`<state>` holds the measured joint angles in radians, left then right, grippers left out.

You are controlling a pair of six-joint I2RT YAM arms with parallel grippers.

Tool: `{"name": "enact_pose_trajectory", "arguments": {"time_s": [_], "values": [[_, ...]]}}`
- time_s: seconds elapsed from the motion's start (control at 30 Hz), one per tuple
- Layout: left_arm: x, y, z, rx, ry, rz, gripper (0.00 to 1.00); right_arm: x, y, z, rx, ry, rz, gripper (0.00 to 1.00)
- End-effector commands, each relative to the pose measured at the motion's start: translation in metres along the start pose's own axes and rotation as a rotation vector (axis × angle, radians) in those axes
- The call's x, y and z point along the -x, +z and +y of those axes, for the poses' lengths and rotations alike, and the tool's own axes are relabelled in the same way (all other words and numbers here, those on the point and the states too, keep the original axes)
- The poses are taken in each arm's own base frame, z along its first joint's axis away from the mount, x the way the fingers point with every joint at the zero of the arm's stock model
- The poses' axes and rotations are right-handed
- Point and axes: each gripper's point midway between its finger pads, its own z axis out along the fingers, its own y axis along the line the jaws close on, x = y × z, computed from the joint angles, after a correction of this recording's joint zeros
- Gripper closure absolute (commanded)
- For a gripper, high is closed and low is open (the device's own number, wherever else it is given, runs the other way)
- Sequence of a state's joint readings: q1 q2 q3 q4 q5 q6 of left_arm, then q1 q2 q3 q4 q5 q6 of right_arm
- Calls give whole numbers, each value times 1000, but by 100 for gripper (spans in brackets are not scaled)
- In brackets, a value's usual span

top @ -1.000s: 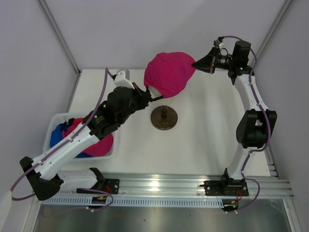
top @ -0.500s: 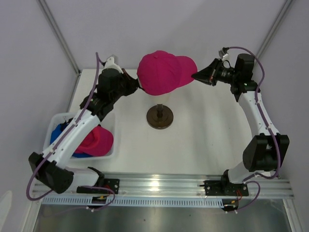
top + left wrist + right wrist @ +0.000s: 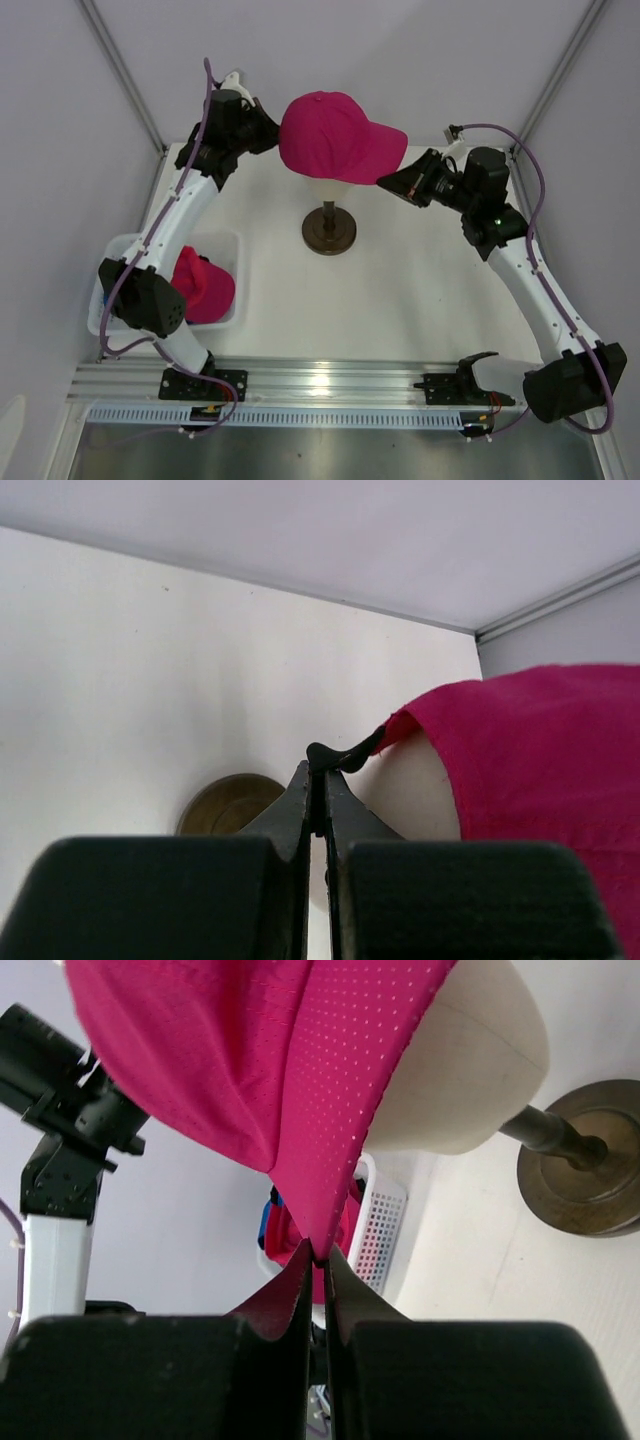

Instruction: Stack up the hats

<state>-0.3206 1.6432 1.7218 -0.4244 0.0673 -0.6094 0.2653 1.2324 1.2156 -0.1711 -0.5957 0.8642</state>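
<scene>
A magenta hat (image 3: 335, 135) hangs stretched between both grippers, right over the cream mannequin head (image 3: 330, 186), which it mostly hides. My left gripper (image 3: 274, 140) is shut on the black strap at the hat's back (image 3: 345, 755). My right gripper (image 3: 383, 182) is shut on the edge of the hat's brim (image 3: 330, 1160). In the left wrist view the hat's fabric (image 3: 540, 760) drapes beside the head (image 3: 410, 790). A second magenta hat (image 3: 205, 285) lies in the white basket (image 3: 112, 262). A bit of blue hat (image 3: 266, 1222) shows in the basket too.
The mannequin head stands on a thin post with a round brown base (image 3: 329, 232) at the table's middle. The basket sits at the left edge, under the left arm's links. Grey walls close in the back and both sides.
Both arms have kept the magenta hat over the mannequin head. The left arm swung toward the back; the right arm moved toward the front. Both grips held.
</scene>
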Motion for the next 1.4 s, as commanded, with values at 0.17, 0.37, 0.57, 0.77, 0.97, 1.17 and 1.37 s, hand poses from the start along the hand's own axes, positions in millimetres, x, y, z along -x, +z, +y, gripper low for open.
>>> {"name": "enact_pose_trajectory", "arguments": {"time_s": [0.17,0.37,0.57,0.77,0.97,1.17,1.37], "values": [[57,-36,-41,-171,65,-110,99,20,-4,31,-9,-74,-131,100],[73,-58,-57,-215,89,-142,99,39,-6,62,52,-114,-178,100],[81,-76,-66,-232,81,-159,99,55,-16,99,132,-167,-229,100],[93,-96,-76,-246,67,-196,99,60,-21,122,211,-189,-246,100],[75,-104,-60,-183,3,-156,99,65,-11,117,207,-187,-187,100],[56,-142,-53,-199,-36,-228,99,90,-10,98,189,-142,-177,100],[44,-137,-56,-172,6,-205,99,108,-8,91,211,-142,-135,100]]}}
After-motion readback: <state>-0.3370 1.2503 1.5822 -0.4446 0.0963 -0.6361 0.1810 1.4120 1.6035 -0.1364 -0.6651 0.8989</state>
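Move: Both hands already hold the pink hat, above and around the head form. From the left hand, the head's middle is about 11 cm to the right, 6 cm nearer the base and 8 cm lower, with its stand foot some 33 cm below that hand. From the right hand, it is about 11 cm left, 7 cm ahead and 9 cm below. The basket lies roughly 27 cm left of the left hand, 19 cm back and 31 cm below. The left fingers keep their pinch on the hat's black back strap and the right fingers theirs on the brim, while both hands lift about 10 cm above the head form, fingers tipping up. The left hand then draws back towards its base, 11 cm in all, as the right eases a few centimetres forward, swinging the hat counter-clockwise. ##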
